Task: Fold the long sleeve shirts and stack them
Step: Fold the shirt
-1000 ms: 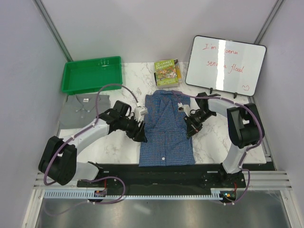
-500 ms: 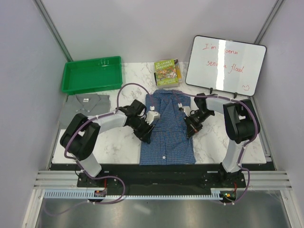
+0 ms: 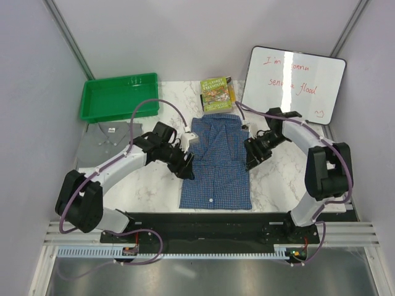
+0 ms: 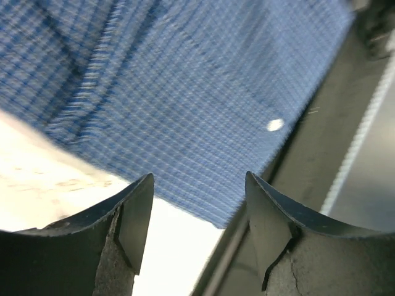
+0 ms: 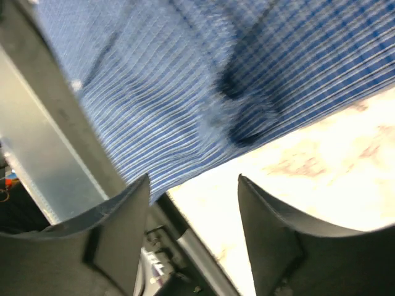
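The blue checked long sleeve shirt (image 3: 216, 165) lies folded into a narrow rectangle in the middle of the marble table, collar towards the back. The plain grey long sleeve shirt (image 3: 106, 139) lies folded at the left, below the green tray. My left gripper (image 3: 187, 169) hovers at the blue shirt's left edge, open and empty; the left wrist view shows the blue checked cloth (image 4: 185, 92) beyond the fingers. At the shirt's right edge my right gripper (image 3: 251, 161) is also open with nothing in it, blue cloth (image 5: 185, 86) ahead of its fingers.
A green plastic tray (image 3: 118, 95) stands at the back left. A book (image 3: 216, 94) lies behind the blue shirt. A whiteboard (image 3: 291, 83) with red writing leans at the back right. The table's near edge meets a black rail (image 3: 216, 222).
The right gripper has opened, and the left one has opened wider. The left one rose slightly at the shirt's left edge; the right one rose at the right edge.
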{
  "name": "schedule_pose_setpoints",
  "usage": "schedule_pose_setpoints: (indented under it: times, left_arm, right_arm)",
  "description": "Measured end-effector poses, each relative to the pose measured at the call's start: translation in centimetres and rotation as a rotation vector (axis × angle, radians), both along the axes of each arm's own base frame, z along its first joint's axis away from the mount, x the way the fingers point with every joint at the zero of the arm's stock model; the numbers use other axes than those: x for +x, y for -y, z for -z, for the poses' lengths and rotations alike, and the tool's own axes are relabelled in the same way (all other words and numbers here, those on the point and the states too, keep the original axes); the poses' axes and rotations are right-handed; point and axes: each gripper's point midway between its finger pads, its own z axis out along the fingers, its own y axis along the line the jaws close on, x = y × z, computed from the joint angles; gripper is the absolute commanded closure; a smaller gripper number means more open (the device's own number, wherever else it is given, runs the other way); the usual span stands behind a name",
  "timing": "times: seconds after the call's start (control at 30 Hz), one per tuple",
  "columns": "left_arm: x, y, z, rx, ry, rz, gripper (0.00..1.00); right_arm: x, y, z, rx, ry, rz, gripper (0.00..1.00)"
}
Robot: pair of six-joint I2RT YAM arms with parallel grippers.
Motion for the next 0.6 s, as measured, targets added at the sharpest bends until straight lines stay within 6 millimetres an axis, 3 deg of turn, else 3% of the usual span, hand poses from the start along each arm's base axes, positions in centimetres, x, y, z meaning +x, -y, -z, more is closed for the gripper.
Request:
schedule_pose_setpoints:
  times: [0.13,0.17,0.23,0.37,0.43,0.5,0.6]
  left_arm:
    - [-1.7,1.0,-1.4,-0.077,-0.117,-0.032,0.35]
    - [-2.3,1.2,-1.3,-0.091,-0.161,-0.037,0.36]
    - [-3.6,1.5,-1.1,-0.118,-0.245,-0.045,0.36]
    - [-7.2,2.0,-0.3,-0.190,-0.431,-0.055,0.37]
    - [-8.8,2.0,0.5,-0.196,-0.513,-0.075,0.37]
    - [-9.8,2.2,0.9,-0.190,-0.530,-0.060,0.33]
    - [-10.4,3.3,0.7,-0.161,-0.320,0.037,0.30]
  right_arm:
    - [-1.4,-0.7,-2.6,0.044,-0.009,0.010,0.46]
    - [-1.6,-1.0,-2.9,0.059,-0.026,0.001,0.54]
    - [-2.1,-1.6,-3.5,0.107,-0.061,-0.036,0.60]
    - [-4.4,-4.7,-3.9,0.192,-0.117,-0.186,0.72]
    - [-6.6,-7.1,-3.3,0.218,-0.180,-0.307,0.74]
    - [-7.9,-8.8,-1.4,0.235,-0.259,-0.391,0.73]
    - [-7.7,-8.9,1.8,0.246,-0.373,-0.373,0.74]
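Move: The hem near its left corner lies about 12 cm back of the left hand, 2 cm to its left and 8 cm below. The button is 9 cm back and 8 cm right of that hand; the sleeve's crosswise edge is 5 cm ahead and 9 cm right. For the right hand, the hem right of the button lies some 15 cm back, 7 cm left and 8 cm below, the shirt's lower right corner 15 cm back and 1 cm right. Both hands head back towards the shirt's hem. The left travels about 10 cm back and slightly right, still open, its fingertips swinging towards the base before easing partway back. The right rises a little, sweeps some 9 cm left and 8 cm back across the lower shirt, then sinks, its fingers closing to a narrow gap as the wrist turns counter-clockwise and tips back. ##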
